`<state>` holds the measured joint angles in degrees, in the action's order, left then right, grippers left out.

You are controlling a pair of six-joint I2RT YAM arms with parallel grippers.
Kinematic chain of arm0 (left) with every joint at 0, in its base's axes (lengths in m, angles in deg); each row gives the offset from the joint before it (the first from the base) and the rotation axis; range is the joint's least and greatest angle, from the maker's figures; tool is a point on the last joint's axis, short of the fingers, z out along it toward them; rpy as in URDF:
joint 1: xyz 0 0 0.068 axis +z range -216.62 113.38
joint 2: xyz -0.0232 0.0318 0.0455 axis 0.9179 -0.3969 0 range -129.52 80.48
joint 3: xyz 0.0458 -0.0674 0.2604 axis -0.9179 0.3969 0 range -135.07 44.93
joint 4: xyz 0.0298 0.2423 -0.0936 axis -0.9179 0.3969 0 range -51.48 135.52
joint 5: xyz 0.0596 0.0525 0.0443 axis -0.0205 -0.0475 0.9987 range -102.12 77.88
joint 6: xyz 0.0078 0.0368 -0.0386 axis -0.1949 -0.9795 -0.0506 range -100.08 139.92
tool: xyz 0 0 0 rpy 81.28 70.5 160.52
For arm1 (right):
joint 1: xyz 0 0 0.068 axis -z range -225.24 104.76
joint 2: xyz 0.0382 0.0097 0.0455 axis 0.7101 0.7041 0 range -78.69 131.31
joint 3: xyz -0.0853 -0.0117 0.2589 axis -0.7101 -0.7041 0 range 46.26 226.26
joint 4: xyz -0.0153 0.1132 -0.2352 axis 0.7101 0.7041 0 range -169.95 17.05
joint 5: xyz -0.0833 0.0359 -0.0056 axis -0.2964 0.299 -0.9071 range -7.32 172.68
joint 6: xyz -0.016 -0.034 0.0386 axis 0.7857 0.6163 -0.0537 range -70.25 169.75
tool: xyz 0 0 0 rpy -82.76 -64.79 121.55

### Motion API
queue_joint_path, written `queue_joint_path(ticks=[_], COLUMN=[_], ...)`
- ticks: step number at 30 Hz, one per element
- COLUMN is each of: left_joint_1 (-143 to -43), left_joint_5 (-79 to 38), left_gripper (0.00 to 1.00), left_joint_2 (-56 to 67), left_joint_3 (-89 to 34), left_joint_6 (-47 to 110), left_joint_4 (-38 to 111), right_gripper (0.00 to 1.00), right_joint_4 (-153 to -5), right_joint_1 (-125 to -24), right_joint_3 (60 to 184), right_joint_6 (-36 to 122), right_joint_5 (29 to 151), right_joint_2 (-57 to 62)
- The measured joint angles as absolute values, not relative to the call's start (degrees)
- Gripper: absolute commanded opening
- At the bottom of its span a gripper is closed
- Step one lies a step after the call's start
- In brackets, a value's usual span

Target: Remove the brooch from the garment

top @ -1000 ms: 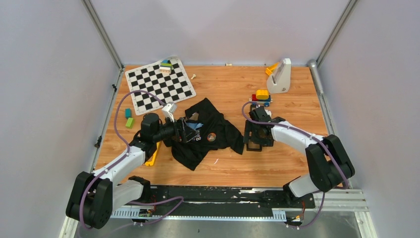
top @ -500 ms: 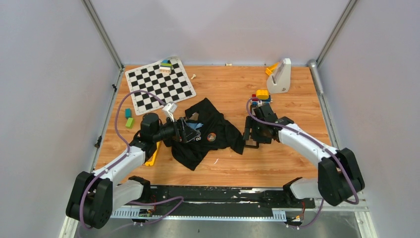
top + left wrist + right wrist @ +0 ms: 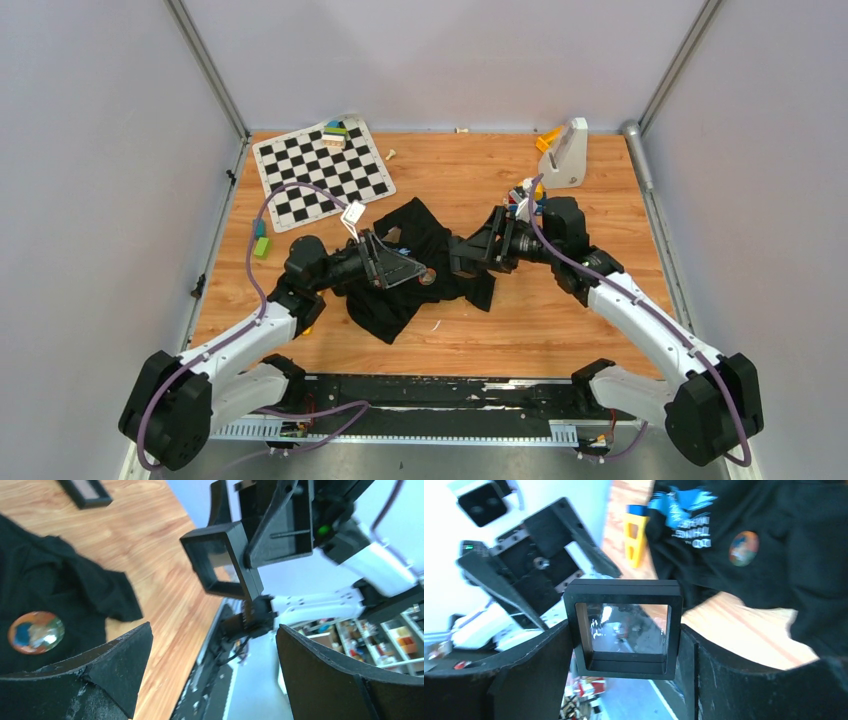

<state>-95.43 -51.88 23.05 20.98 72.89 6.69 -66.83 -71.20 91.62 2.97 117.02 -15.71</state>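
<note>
The garment (image 3: 440, 250), a crumpled black T-shirt with a light-blue graphic, lies mid-table. A small round multicoloured print is on it; it also shows in the left wrist view and the right wrist view. My left gripper (image 3: 405, 266) hovers open and empty just left of the print, over the shirt. My right gripper (image 3: 462, 257) faces it from the right, shut on a black square frame (image 3: 624, 625) with a clear window. The same black square frame (image 3: 225, 560) hangs in front of my left gripper (image 3: 215, 675).
A second black frame (image 3: 85, 492) lies on the wooden table beyond the shirt. A chessboard mat (image 3: 322, 170) is at back left, a white stand (image 3: 565, 152) at back right, toy blocks (image 3: 528, 195) near the right arm, green blocks (image 3: 260, 240) at left. A yellow piece (image 3: 634, 535) sits beside the shirt.
My right arm lifted the black frame off the table and swung it left, over the shirt's right edge. My left gripper rose, moved right toward the print and opened wider.
</note>
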Motion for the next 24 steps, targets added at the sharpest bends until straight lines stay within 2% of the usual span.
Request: queue_joint_path(ticks=[9, 24], left_joint_1=[-99.8, -100.3], left_joint_5=[-48.8, -44.1], left_gripper=[1.00, 1.00], left_joint_2=[22.1, 14.2], left_joint_3=[21.0, 20.1], left_joint_6=[85.9, 98.2], left_joint_4=[-7.8, -21.9], right_gripper=[0.54, 0.56], right_joint_4=[-86.1, -94.9], right_joint_1=[-71.7, -73.6], right_joint_3=[89.3, 88.4], right_joint_6=[-10.7, -17.3], right_joint_5=[126.3, 130.4], right_joint_2=[-16.2, -16.3])
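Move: The black frame, already clamped in the right fingers, stands about 10 cm to the right of the empty left hand, some 3 cm farther forward and roughly level. From the right hand, the left gripper's open fingers are thus about 10 cm to the left and 3 cm back. Beneath them the brooch on the garment lies roughly 7 cm ahead, 3 cm right and 21 cm below the left hand, or 5 cm ahead, 7 cm left and 19 cm below the right. The black frame rides up about 8 cm in the right hand's unchanged grip, going left and slightly back towards the left gripper while those fingers swing up some 20 degrees to near level. The wide-open left hand climbs about 7 cm too, easing right towards the frame and tipping its fingers upward by some 20 degrees. ##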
